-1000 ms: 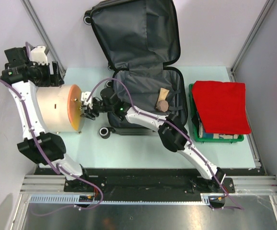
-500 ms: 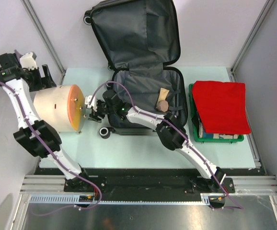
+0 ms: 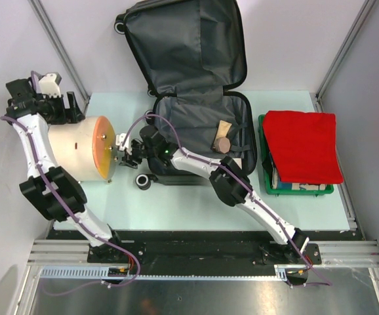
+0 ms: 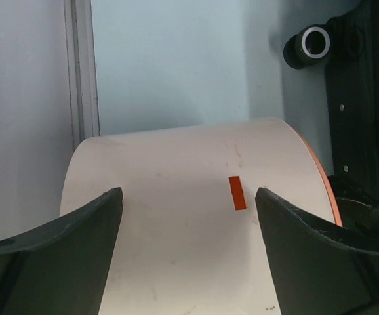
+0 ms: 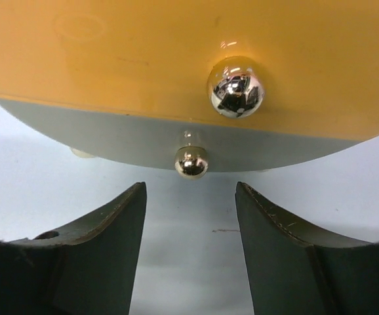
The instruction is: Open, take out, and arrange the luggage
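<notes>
The luggage (image 3: 199, 125) lies open at the back of the table, its lid (image 3: 183, 46) flung up and the dark grey lining showing. One black wheel (image 4: 315, 42) shows in the left wrist view. A beige cylinder (image 3: 75, 149) with an orange face (image 3: 103, 147) lies on its side to the left of the luggage. My left gripper (image 3: 70, 106) (image 4: 188, 193) is open, its fingers over the cylinder's back end (image 4: 176, 223). My right gripper (image 3: 119, 149) (image 5: 189, 190) is open right in front of the orange face (image 5: 130, 52), just below two shiny knobs (image 5: 235, 86).
A small wooden piece (image 3: 223, 138) lies inside the luggage's lower half. A green bin (image 3: 265, 172) covered by a red cloth (image 3: 304, 144) stands to the right of the luggage. A frame post (image 4: 81, 65) runs along the table's left edge.
My left gripper swung out to the left and has come back over the cylinder's back end. The right gripper has stayed at the orange face.
</notes>
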Robot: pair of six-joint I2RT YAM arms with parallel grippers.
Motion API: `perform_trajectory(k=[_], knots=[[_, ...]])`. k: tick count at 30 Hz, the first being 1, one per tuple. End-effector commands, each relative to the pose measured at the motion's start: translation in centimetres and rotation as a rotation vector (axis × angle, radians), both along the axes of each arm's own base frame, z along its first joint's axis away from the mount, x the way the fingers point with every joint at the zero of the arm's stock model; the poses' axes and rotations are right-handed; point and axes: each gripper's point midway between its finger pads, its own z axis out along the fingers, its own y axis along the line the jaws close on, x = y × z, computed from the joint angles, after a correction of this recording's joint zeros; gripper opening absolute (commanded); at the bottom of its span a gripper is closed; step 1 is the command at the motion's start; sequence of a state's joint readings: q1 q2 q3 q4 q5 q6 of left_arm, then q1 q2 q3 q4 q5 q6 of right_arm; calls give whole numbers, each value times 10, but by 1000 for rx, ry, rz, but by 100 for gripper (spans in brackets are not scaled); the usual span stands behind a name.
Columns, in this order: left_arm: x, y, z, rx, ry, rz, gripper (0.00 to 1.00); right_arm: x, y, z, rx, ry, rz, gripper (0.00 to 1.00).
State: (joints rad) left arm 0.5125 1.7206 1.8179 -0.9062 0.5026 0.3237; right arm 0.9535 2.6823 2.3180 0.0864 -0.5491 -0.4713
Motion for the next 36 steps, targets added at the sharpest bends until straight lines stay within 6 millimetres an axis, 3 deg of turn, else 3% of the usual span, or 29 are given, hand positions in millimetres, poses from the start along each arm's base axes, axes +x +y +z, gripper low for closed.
perform_trajectory(k=[1,12,15,16,25,30,31,32,36], knots=[[-53,-30,-52,-161,263,11,86,2,15,9,73,-26,11,60],[-64,-38,-54,-150,259,-10,86,-6,30,-3,74,-70,8,54],[-68,-42,-59,-155,267,-31,86,-18,26,-14,-5,-86,74,55],[-69,-43,-59,-147,263,-42,86,-23,20,-26,-59,-56,92,56],[-74,-60,-62,-167,257,-102,85,-31,12,-31,-119,-55,129,52],[-79,-65,-65,-173,261,-115,85,-26,15,-32,-119,-70,89,43],[-79,-64,-64,-170,259,-114,85,-24,15,-31,-113,-72,76,38],[-79,-65,-64,-169,258,-116,85,-22,16,-31,-111,-63,54,17],[-76,-60,-63,-150,258,-107,85,-10,13,-28,-130,-127,7,5]])
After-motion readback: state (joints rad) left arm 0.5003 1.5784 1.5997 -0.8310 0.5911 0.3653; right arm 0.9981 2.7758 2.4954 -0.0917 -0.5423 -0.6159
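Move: For the right hand, low and pointing left, the lower metal knob on the drum's orange face lies about 3 cm to its left, 1 cm below and level fore and aft. The upper knob sits roughly 3 cm ahead, 3 cm left and 6 cm above; the suitcase's black caster is some 10 cm back, 9 cm right and 7 cm down. From the left hand, the drum's middle is about 6 cm back, 2 cm right and 13 cm below, that lower knob 7 cm back, 14 cm right and 17 cm below. The right hand eases about 2 cm left towards the orange face with its half-open fingers either side of the lower knob's line, then goes some 2.5 cm back and as far down, tilting a little, and at the end shuts its fingers to pinch that knob. Meanwhile the left hand, fingers still wide and seeming to rest on top of the drum, travels about 3 cm right and 2.5 cm back, sinking 1 cm and turning slightly clockwise. ##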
